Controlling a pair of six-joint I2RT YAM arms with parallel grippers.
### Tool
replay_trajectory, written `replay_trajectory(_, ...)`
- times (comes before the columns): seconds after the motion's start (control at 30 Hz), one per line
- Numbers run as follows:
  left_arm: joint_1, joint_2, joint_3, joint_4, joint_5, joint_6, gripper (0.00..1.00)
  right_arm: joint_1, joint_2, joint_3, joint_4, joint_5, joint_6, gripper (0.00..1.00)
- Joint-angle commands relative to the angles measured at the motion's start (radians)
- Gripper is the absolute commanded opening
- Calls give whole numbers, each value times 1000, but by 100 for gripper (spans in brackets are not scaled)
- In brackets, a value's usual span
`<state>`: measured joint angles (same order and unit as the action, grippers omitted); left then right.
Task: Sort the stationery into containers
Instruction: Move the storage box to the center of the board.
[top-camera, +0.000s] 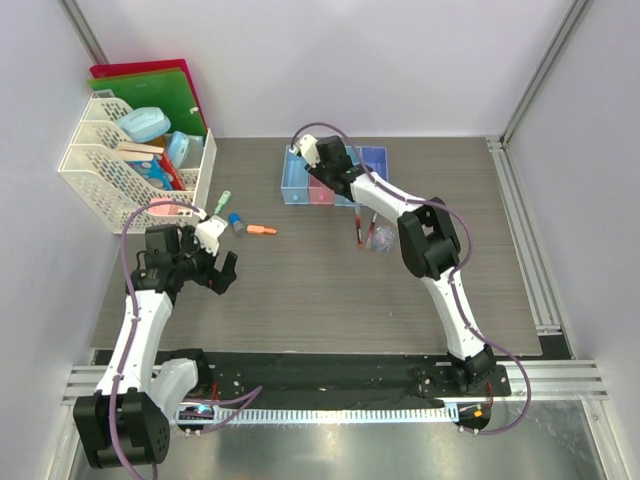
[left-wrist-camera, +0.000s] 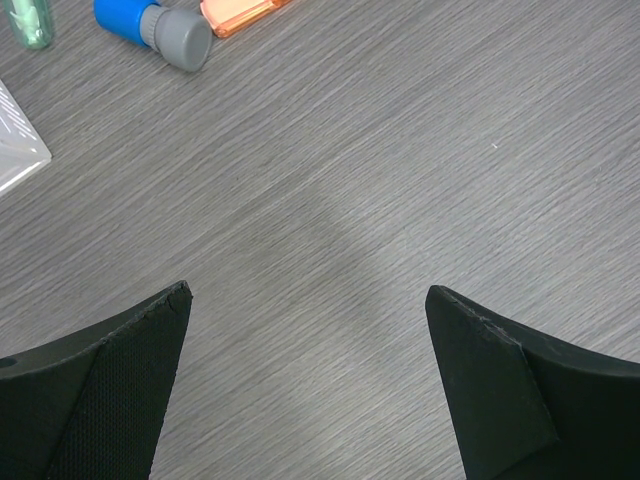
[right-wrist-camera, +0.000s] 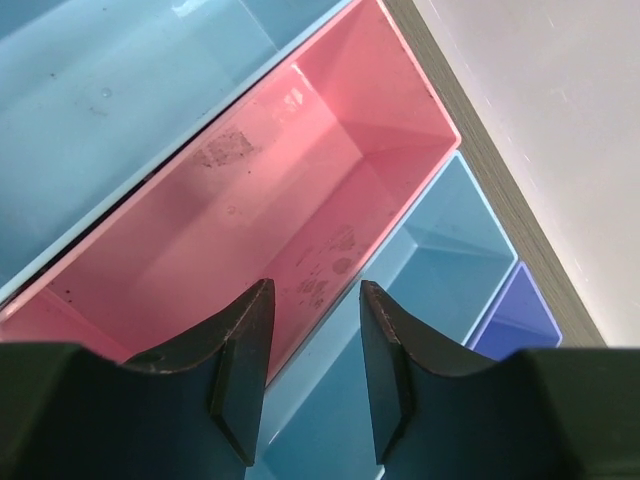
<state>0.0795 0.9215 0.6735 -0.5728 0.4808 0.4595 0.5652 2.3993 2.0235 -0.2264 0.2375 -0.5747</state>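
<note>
The containers (top-camera: 372, 158) are a joined row of bins at the back of the table. My right gripper (top-camera: 322, 168) hangs over them. In the right wrist view that gripper (right-wrist-camera: 315, 290) is open and holds nothing, above the wall between the pink bin (right-wrist-camera: 300, 180) and a light blue bin (right-wrist-camera: 450, 260). Both bins look empty. Loose stationery lies on the table: a green piece (top-camera: 222, 200), a blue piece (top-camera: 236, 222), an orange marker (top-camera: 262, 230), pens (top-camera: 359, 226) and a clear lump (top-camera: 380, 241). My left gripper (top-camera: 215, 275) is wide open over bare table, just short of the blue piece (left-wrist-camera: 150, 25) and the marker (left-wrist-camera: 240, 12).
A white lattice rack (top-camera: 135, 165) with boxes and folders stands at the back left; its corner (left-wrist-camera: 15, 150) shows in the left wrist view. A purple-blue bin (right-wrist-camera: 515, 315) ends the row. White walls close the back and sides.
</note>
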Motion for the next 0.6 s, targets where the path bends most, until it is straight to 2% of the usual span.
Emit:
replay_trajectory(0.0,6,-23,-11,27,7,-2,100,30,-37,-68,-22,8,25,47)
replay_trajectory(0.13,6,-23,-15,65,-7,-16,100,32,-51,-23,-14,58,73,52)
replay_trajectory(0.23,5,-7,-11,99,-18,-34,100,32,-81,27,-17,106,114,69)
replay_trajectory(0.27,6,0,-2,105,-16,-38,100,32,-94,46,-24,115,122,79)
replay_trajectory(0.3,6,17,6,109,-11,-41,100,32,-123,52,-31,117,130,82)
replay_trajectory(0.47,6,86,66,145,7,-90,100,32,-230,44,-99,100,180,89)
replay_trajectory(0.57,6,154,112,157,6,-136,100,32,-330,-38,-111,82,197,91)
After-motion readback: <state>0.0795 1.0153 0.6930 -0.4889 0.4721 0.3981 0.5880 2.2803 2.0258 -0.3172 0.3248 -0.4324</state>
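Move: The storage box lies directly under the right hand: its middle is about 5 cm below the fingertips and level with them both ways, with the divider between the pink and the inner light-blue compartment running between the fingers. From that hand the red pen is some 11 cm back and 6 cm right, the clear packet about 14 back and 10 right, the orange marker roughly 12 back and 14 left. From the left hand the box lies about 30 cm ahead and 23 right. The storage box's middle divider is released as the right hand's half-open fingers, astride it at the start, spread nearly fully and lift clear. The hand first opens almost in place, then rises faster, about 6 cm in all, drawing back some 2 cm and swivelling slightly clockwise. Meanwhile the left hand, wide open and empty, eases about 2 cm forward over bare board. ##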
